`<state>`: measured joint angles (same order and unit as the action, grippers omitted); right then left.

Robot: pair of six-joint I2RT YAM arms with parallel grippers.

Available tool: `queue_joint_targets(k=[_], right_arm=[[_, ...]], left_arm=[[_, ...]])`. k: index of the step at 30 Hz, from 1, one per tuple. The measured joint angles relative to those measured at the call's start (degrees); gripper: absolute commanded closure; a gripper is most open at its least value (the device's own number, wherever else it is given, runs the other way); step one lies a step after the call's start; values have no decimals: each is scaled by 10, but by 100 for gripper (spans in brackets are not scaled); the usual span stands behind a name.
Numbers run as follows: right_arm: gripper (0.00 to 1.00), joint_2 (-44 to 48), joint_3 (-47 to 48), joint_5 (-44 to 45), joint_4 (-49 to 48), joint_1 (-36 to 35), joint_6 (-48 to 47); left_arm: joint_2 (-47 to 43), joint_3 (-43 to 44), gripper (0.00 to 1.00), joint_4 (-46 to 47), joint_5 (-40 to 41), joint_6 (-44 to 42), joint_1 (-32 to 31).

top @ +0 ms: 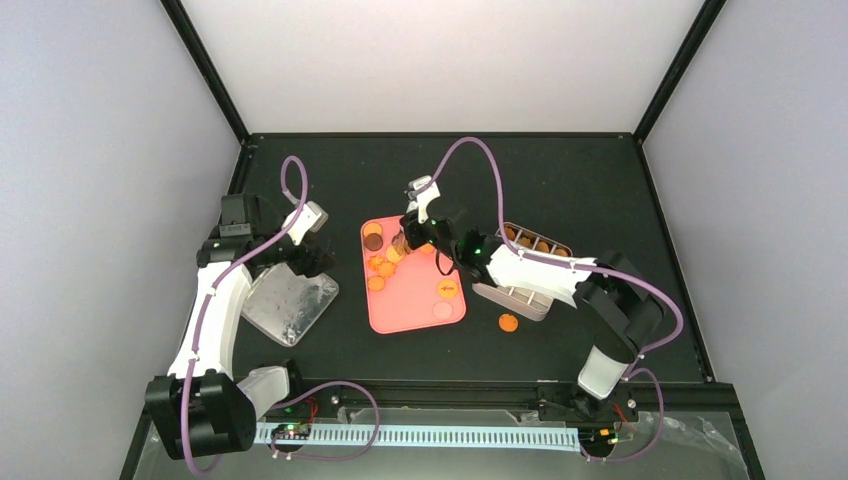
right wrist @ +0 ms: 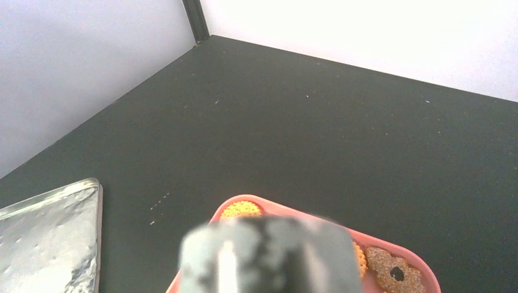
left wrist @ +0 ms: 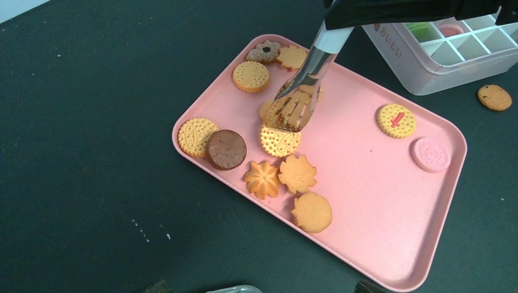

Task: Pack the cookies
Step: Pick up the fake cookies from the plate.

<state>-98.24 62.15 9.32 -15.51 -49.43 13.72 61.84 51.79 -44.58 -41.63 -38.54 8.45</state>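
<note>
Several cookies lie on the pink tray (left wrist: 379, 201): golden round ones (left wrist: 251, 76), a dark brown one (left wrist: 226, 149), flower shapes (left wrist: 297, 173) and a pale pink one (left wrist: 431, 154). My right gripper (top: 425, 235) is shut on metal tongs (left wrist: 293, 110). Their forked ends sit low over a golden cookie (left wrist: 280, 141) near the tray's middle; I cannot tell whether one is pinched. The tongs' handle (right wrist: 269, 256) blurs the right wrist view. My left gripper (top: 305, 258) stands open left of the tray, at the edge of a silver metal tray (top: 285, 305).
A white compartment box (left wrist: 452, 55) stands right of the tray, with cookies (top: 525, 240) in its far cells. One brown-speckled cookie (left wrist: 494, 97) lies on the black table beside the box. The silver metal tray (right wrist: 43, 244) rests flat on the table.
</note>
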Motion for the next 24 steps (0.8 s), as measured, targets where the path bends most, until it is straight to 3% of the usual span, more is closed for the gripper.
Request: queue_joint_targets(k=[16, 24], right_arm=[[99, 76, -41, -4, 23, 0, 14], [99, 156, -58, 13, 42, 0, 10]], left_arm=[[0, 0, 21, 0, -6, 0, 0], [0, -2, 21, 1, -6, 0, 0]])
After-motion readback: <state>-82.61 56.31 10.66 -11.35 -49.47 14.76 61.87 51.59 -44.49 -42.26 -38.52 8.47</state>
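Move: About 17 cm below the right hand, 1 cm ahead and 3 cm to its left, the dotted round cookie sits at the tips of the tongs this hand holds. A plain round cookie lies some 3 cm ahead of the hand, level sideways; the chocolate cookie 3 cm ahead and 7 cm left. The compartment box is roughly 24 cm to the right and 3 cm back. From the left hand, the dotted cookie lies about 9 cm ahead, 12 cm right and 17 cm below. Lifting the tongs with the dotted cookie pinched in their tips, the right hand climbs about 6 cm while drifting some 4 cm right and 3 cm back, off the plate and towards the compartment box. It starts slowly and quickens; the fingers keep their squeeze on the tongs and the wrist hardly turns. ##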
